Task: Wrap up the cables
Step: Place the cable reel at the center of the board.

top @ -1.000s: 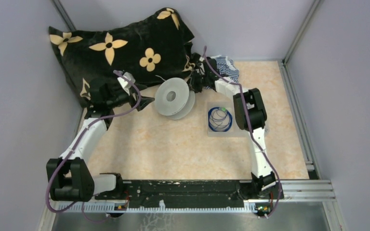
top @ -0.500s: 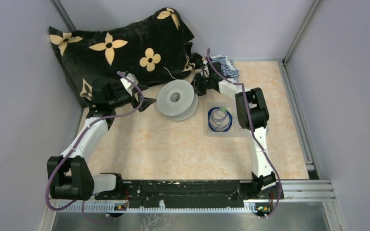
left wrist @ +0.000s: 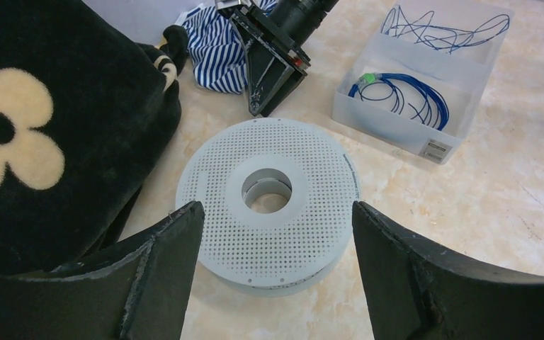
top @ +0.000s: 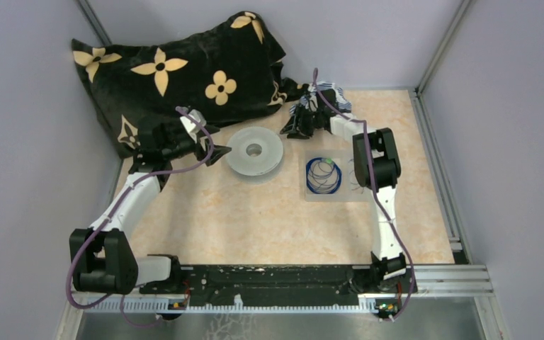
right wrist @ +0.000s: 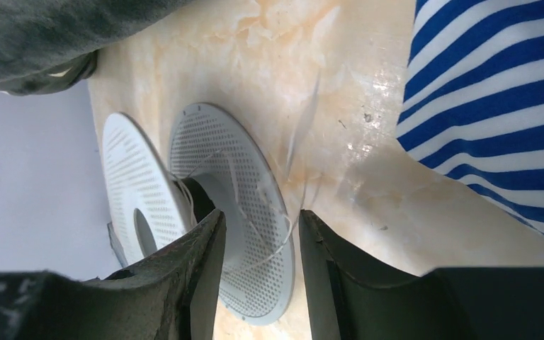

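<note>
A pale perforated spool lies flat on the table. My left gripper stands open at its left edge, and in the left wrist view the wide jaws flank the spool without touching it. Just beyond the spool's far right, my right gripper is open. A thin whitish cable runs loose from the spool's core across the gap between the right gripper's fingers. A dark blue cable coil with a green bit and a scribbly tangle lie in a clear tray.
A black pillow with cream flowers fills the far left corner, close behind the left gripper. A blue-and-white striped cloth lies under the right arm's wrist. Walls close in the table's left, far and right sides.
The spool has gone from tilted on its edge to lying flat. The right gripper has opened and drawn away toward the right wall. The left gripper has barely moved.
</note>
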Robot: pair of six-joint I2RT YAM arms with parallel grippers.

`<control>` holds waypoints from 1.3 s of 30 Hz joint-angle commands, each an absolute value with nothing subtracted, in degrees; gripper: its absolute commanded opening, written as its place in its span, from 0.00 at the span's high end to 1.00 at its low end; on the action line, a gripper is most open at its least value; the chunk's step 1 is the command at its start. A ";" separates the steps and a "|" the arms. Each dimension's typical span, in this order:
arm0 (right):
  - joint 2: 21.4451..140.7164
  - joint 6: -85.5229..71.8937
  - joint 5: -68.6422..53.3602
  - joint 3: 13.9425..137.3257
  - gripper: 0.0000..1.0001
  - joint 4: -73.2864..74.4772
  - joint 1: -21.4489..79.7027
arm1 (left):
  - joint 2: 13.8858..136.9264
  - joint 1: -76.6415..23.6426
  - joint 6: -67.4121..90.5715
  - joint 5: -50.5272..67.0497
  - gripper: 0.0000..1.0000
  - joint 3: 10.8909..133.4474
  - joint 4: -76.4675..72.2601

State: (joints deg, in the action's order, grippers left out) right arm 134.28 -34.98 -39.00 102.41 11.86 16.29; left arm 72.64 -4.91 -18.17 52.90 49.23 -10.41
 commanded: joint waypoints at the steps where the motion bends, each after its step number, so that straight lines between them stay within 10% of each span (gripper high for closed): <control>1: 133.61 -30.62 -38.23 106.05 0.57 13.86 16.18 | 72.98 -5.65 -20.23 52.20 0.18 48.83 -10.47; 11: 133.89 -28.04 -36.46 107.50 0.60 14.67 16.15 | 76.23 -10.34 -23.67 48.20 0.17 49.78 -9.36; 22: 135.07 -27.36 -35.16 111.17 0.95 15.74 16.64 | 76.60 -11.86 -25.31 46.58 0.17 49.13 -8.94; 39: 146.97 -18.02 -25.44 137.49 0.97 27.49 24.46 | 76.33 -13.38 -26.13 43.67 0.16 48.00 -9.38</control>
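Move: The loose white cable off the reel runs right at the right fingertips, a centimetre or two to the left and slightly below. From that hand the reel's centre is about 11 cm left and 5 cm back, nearly level; the striped cloth some 11 cm right and 8 cm ahead; the pillow's right end roughly 11 cm ahead, 2 cm left. From the left hand, the reel lies about 12 cm right, 7 cm ahead and 18 cm below. Drifting barely a centimetre to the right at first, the right hand shuts its half-open fingers, seemingly pinching the white cable beside the reel. Then it swings left, forward and up past the reel's far right rim towards the pillow, about 5 cm, the wrist turning some 20 degrees. The left hand, wide open and empty, sinks about 4 cm and shifts 3 cm right towards the reel. ##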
